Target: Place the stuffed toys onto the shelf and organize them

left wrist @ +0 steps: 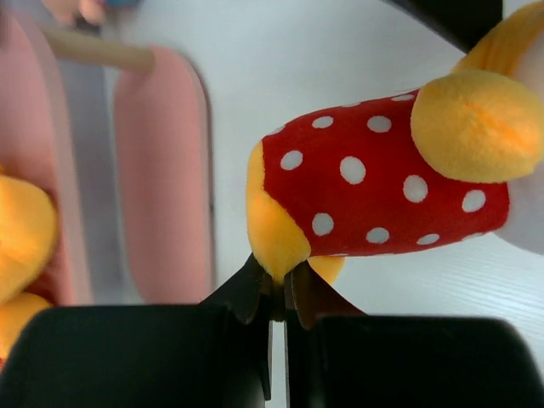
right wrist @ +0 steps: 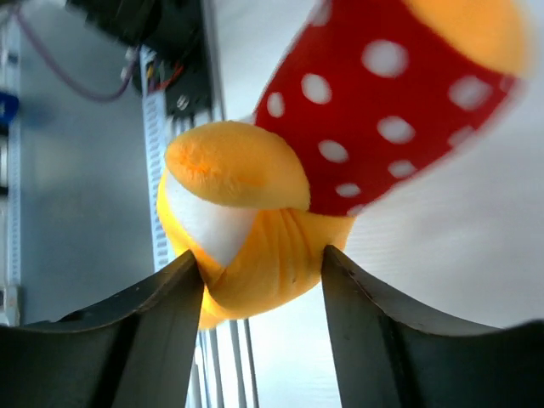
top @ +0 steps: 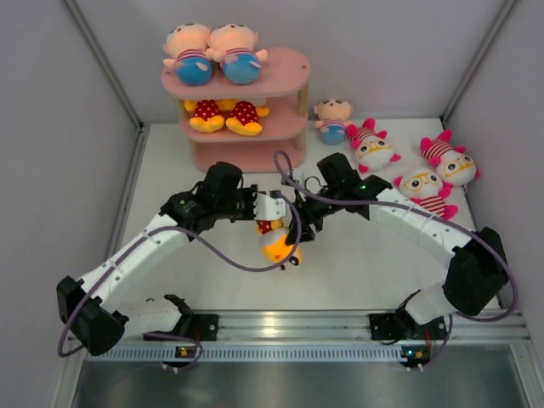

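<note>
A yellow-orange stuffed toy with a red white-dotted body [top: 276, 242] hangs between both arms at mid-table, in front of the pink shelf [top: 289, 72]. My left gripper [left wrist: 279, 285] is shut on the toy's [left wrist: 374, 178] yellow foot. My right gripper [right wrist: 262, 268] stands open, its fingers flanking the toy's yellow head [right wrist: 255, 212] and just brushing it. Two peach-headed dolls [top: 212, 53] lie on the shelf's top board. Two yellow-orange toys [top: 225, 116] sit on the middle board.
On the table right of the shelf lie a peach-headed doll [top: 332, 119] and three white-faced, pink-tufted toys [top: 372, 146] [top: 448, 157] [top: 425, 189]. Grey walls close in the left, right and back. The shelf's boards [left wrist: 161, 170] are close on the left in the left wrist view.
</note>
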Available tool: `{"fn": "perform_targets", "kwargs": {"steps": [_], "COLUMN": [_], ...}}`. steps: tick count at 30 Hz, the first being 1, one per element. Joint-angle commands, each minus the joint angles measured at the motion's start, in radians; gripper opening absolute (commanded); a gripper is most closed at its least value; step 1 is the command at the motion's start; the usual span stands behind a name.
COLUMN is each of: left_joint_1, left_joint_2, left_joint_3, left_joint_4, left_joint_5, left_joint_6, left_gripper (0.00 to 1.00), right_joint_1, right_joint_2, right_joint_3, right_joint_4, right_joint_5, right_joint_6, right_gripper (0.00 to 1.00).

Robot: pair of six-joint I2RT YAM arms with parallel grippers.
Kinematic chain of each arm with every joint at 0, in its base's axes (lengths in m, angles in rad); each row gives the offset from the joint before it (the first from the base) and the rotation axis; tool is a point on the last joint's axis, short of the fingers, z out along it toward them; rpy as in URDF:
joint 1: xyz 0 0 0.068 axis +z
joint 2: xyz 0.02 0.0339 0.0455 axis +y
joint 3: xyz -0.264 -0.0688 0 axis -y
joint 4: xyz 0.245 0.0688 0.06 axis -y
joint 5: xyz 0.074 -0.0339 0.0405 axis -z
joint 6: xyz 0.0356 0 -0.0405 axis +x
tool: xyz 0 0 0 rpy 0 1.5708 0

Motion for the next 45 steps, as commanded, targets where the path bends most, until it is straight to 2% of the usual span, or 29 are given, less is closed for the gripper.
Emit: {"fn": "perform_targets", "kwargs": {"steps": [1,4,5,6,11,12,14,15,16,17,18,19,20,21,22,23,25,27,30,33,40,45], "left_joint_1": [0.033,0.108,0.13,0.174,0.378,0.42,0.431,0.432,0.432,0.432,0.432,0.432,0.432,0.432,0.432,0.432,0.431,0.431,0.431,0.431,0.431,0.431], "left_joint_2": [0.066,0.112,0.14,0.161,0.308,0.316,0.327,0.33,0.336,0.339,0.342,0.342,0.341,0.338,0.327,0.321,0.298,0.281,0.247,0.233,0.227,0.227], "left_joint_3": [0.036,0.053,0.063,0.075,0.16,0.16,0.166,0.171,0.186,0.194,0.203,0.217,0.223,0.229,0.237,0.237,0.223,0.212,0.192,0.197,0.204,0.218], "left_joint_4": [-0.023,-0.096,-0.11,-0.135,-0.274,-0.273,-0.273,-0.27,-0.27,-0.27,-0.27,-0.264,-0.256,-0.254,-0.254,-0.254,-0.253,-0.254,-0.253,-0.254,-0.254,-0.254], "left_joint_5": [-0.11,-0.089,-0.09,-0.079,0.192,0.221,0.285,0.304,0.325,0.347,0.387,0.401,0.421,0.433,0.441,0.448,0.479,0.505,0.508,0.522,0.58,0.583], "left_joint_6": [-0.332,-0.51,-0.56,-0.659,-0.955,-1.015,-1.091,-1.15,-1.173,-1.196,-1.241,-1.253,-1.256,-1.26,-1.257,-1.256,-1.258,-1.246,-1.234,-1.234,-1.237,-1.212], "left_gripper": [0.0,0.0,0.0,0.0,0.0,0.0,0.0,0.0,0.0,0.0,0.0,0.0,0.0,0.0,0.0,0.0,0.0,0.0,0.0,0.0,0.0,0.0], "right_joint_1": [-0.14,-0.227,-0.235,-0.235,-0.226,-0.197,-0.128,-0.027,0.022,0.073,0.12,0.229,0.291,0.399,0.44,0.469,0.517,0.537,0.518,0.48,0.465,0.419], "right_joint_2": [-0.074,-0.142,-0.166,-0.213,-0.414,-0.486,-0.546,-0.577,-0.581,-0.581,-0.577,-0.548,-0.528,-0.475,-0.442,-0.407,-0.301,-0.215,-0.131,-0.092,0.012,0.058], "right_joint_3": [-0.053,-0.118,-0.13,-0.16,-0.332,-0.407,-0.466,-0.507,-0.526,-0.542,-0.578,-0.596,-0.636,-0.659,-0.684,-0.731,-0.745,-0.702,-0.659,-0.629,-0.55,-0.529], "right_joint_4": [0.255,0.323,0.338,0.353,0.562,0.666,0.737,0.807,0.84,0.885,0.935,1.058,1.128,1.2,1.384,1.471,1.655,1.665,1.705,1.705,1.691,1.682], "right_joint_5": [0.047,0.149,0.273,0.316,0.554,0.595,0.746,0.799,0.915,0.961,1.0,1.06,1.079,1.091,1.091,1.076,1.053,1.041,1.015,0.992,1.099,1.05], "right_joint_6": [0.226,0.318,0.324,0.34,0.407,0.394,0.332,0.262,0.236,0.21,0.117,0.058,-0.084,-0.154,-0.215,-0.316,-0.378,-0.413,-0.377,-0.305,-0.321,-0.298], "right_gripper": [0.58,0.61,0.62,0.62,0.63,0.63,0.63,0.64,0.64,0.64,0.65,0.66,0.66,0.69,0.71,0.76,0.81,0.84,0.86,0.87,0.85,0.84]}}
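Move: The polka-dot fox toy is pinched by its feet end in the left gripper, its middle about 5 cm back, 5 cm right and 3 cm below. From the right gripper, whose loosening fingers are still around the head, the middle is some 3 cm ahead, 6 cm left and 1 cm above. On the shelf, roughly 28 cm ahead of the left gripper and about level with it, sit two foxes, one 2 cm left, one 13 cm left. Keep the left gripper shut on the fox's feet, swing it about 9 cm left and down, then mostly back up and right, rolling the wrist about a quarter turn counter-clockwise. Slide the right gripper free of the head, forward and right, then rise and loop back and left, opening wider, tilting its fingers up to level and ending pointing forward-left, close to the feet end. ##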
